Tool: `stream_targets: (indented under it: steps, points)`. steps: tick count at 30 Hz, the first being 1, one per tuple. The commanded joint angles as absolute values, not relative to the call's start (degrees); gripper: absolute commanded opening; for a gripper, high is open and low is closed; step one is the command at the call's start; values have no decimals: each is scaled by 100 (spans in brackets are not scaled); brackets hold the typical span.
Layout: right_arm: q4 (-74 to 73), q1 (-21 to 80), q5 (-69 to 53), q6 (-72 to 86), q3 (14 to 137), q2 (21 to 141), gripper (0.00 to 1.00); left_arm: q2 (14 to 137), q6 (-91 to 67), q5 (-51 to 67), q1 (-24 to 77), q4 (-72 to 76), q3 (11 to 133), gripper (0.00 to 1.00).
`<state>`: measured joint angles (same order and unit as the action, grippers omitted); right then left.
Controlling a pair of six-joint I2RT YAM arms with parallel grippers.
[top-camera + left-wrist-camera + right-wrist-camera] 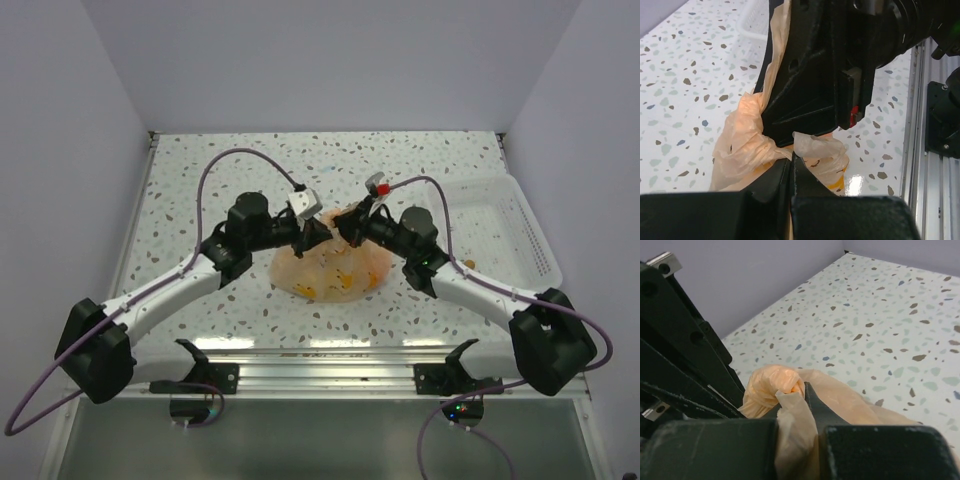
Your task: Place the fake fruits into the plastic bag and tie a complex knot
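Note:
The peach-orange plastic bag [330, 272] lies on the table between the two arms, and yellow fake fruits [345, 284] show through its film. Its handles are twisted into a knot [776, 386] at the top. My left gripper [317, 236] is shut on a strip of the bag's handle [815, 148] just beside the knot. My right gripper [346, 229] faces it from the other side, shut on another strip of the bag [792, 412] that runs between its fingers. The two grippers nearly touch. In the left wrist view a yellow fruit [839, 183] shows through the bag.
A white plastic tray [505, 225] stands at the right of the speckled table [210, 170]. White walls close in the back and both sides. The aluminium rail [330, 372] with the arm bases runs along the near edge.

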<state>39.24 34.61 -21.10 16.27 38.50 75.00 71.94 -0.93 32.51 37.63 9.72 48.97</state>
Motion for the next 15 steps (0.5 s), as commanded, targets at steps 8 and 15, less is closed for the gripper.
stream_targets:
  steps: [8,15]
  points:
    - [5361,3366,-2443,2050,3455,7102,0,5909,1030,4341,3606,-562,5053,36]
    - [5774,3375,-2917,941,3270,7137,0,5906,492,4185,2751,-1011,5827,34]
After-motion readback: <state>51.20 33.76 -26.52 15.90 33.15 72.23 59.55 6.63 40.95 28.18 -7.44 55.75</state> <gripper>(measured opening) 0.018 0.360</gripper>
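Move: The bag's twisted neck lies about 3 cm ahead of the left hand, 2 cm to its right and 1 cm above; the left fingers still pinch a loose bag end. The right fingertips are roughly 4 cm ahead and 4 cm right of the left hand, and the fruit-filled bag hangs some 12 cm below, 3 cm nearer the base and 1 cm right. From the right hand the neck is 1 cm back, 2 cm left, level. Left fingers open off the bag end, pull back, then up-left about 7 cm; right eases back-up, still pinching. ##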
